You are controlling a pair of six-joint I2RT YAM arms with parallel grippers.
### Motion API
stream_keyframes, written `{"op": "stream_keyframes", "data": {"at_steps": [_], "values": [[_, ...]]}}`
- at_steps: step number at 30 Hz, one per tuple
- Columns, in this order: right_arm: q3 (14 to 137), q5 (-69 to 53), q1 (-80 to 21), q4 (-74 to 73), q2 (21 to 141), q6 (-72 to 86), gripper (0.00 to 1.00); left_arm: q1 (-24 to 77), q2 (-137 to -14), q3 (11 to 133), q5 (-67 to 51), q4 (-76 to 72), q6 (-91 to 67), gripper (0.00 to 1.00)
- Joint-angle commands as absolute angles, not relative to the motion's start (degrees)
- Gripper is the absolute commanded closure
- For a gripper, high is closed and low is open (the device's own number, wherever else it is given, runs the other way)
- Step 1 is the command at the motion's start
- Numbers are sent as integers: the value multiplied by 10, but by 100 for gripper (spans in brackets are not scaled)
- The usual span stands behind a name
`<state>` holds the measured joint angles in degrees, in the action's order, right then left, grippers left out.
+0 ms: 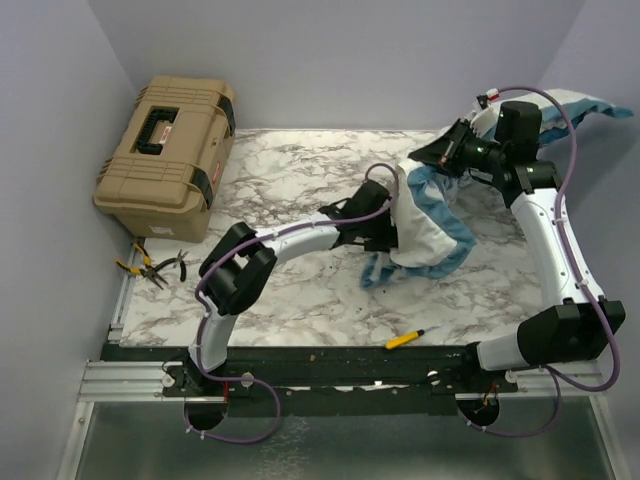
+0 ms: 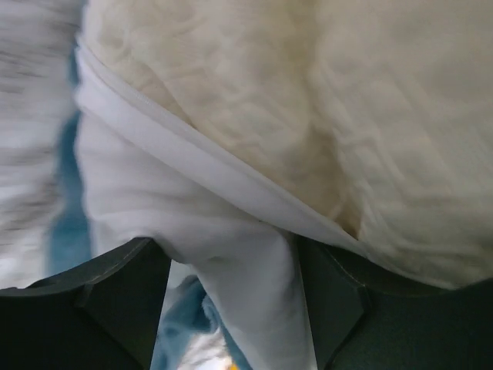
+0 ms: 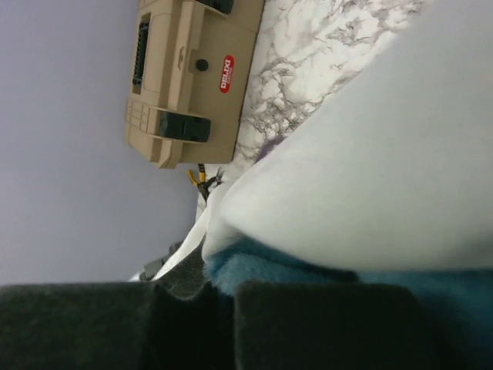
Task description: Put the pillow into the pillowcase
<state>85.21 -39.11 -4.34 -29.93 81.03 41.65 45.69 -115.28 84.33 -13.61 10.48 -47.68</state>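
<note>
The pillowcase (image 1: 425, 225) hangs mid-table between both arms, its white inside and blue trim showing; a patterned part (image 1: 590, 105) sticks out behind the right arm. The cream dimpled pillow (image 2: 347, 116) fills the upper part of the left wrist view, with the case's white edge (image 2: 154, 200) across it; it is hidden in the top view. My left gripper (image 1: 385, 232) is low at the case's left side, jaws apart, with a white fold (image 2: 254, 308) between them. My right gripper (image 1: 440, 155) is raised at the back right, shut on the blue trim (image 3: 254, 266).
A tan toolbox (image 1: 170, 155) stands at the back left, also in the right wrist view (image 3: 185, 73). Yellow-handled pliers (image 1: 155, 268) lie in front of it. A small yellow tool (image 1: 410, 338) lies near the marble table's front edge (image 1: 300, 340). Walls close in on three sides.
</note>
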Motion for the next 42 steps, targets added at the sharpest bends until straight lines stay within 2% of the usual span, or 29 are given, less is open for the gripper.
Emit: {"op": "stream_keyframes", "data": {"at_steps": [1,7,14,21,26,27,29,32,37,39,42], "values": [[905,-403,-60,-302,832,399,98,522,-1160,886,-198,85,-462,34],[955,-398,-60,-366,914,340,96,498,-1062,787,-168,86,-451,33],[960,-406,-67,-378,996,309,94,466,-946,642,-123,102,-460,33],[960,-421,-105,-361,1037,300,88,430,-800,540,8,165,-463,32],[1038,-390,-166,-418,1062,259,80,383,-692,499,91,200,-454,28],[1058,-383,-180,-435,1071,248,77,373,-672,493,102,205,-454,27],[1094,-366,-207,-465,1085,224,65,355,-632,480,120,213,-454,25],[1118,-330,-236,-480,1086,209,41,333,-592,462,137,220,-457,20],[1064,-241,-241,-430,1016,207,8,313,-567,446,133,221,-459,13],[1036,-205,-240,-411,987,205,1,307,-565,444,124,219,-455,6],[995,-174,-240,-390,950,208,0,297,-568,447,106,209,-437,1]]}}
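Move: The pillow in its pillowcase hangs from the shut right gripper, its middle about 12 cm to the right, 3 cm ahead and 14 cm below. Its landing place, the bare middle of the table, lies some 10 cm left, 5 cm back and 30 cm below that gripper. From the left gripper, low beside the hanging cloth, the pillow's middle is roughly 25 cm right, 8 cm ahead and 10 cm up; the screwdriver is 9 cm right, 26 cm back and 9 cm below. Lower the right gripper about 11 cm while easing it forward, still pinching the pillowcase, then sweep it left over the table, rising slightly, and open it wide to let the cloth go, drifting a little back right at the end. Meanwhile draw the left gripper back and slightly right, then pull it clear some 30 cm to the left, rising, turning counter-clockwise and opening wider. ##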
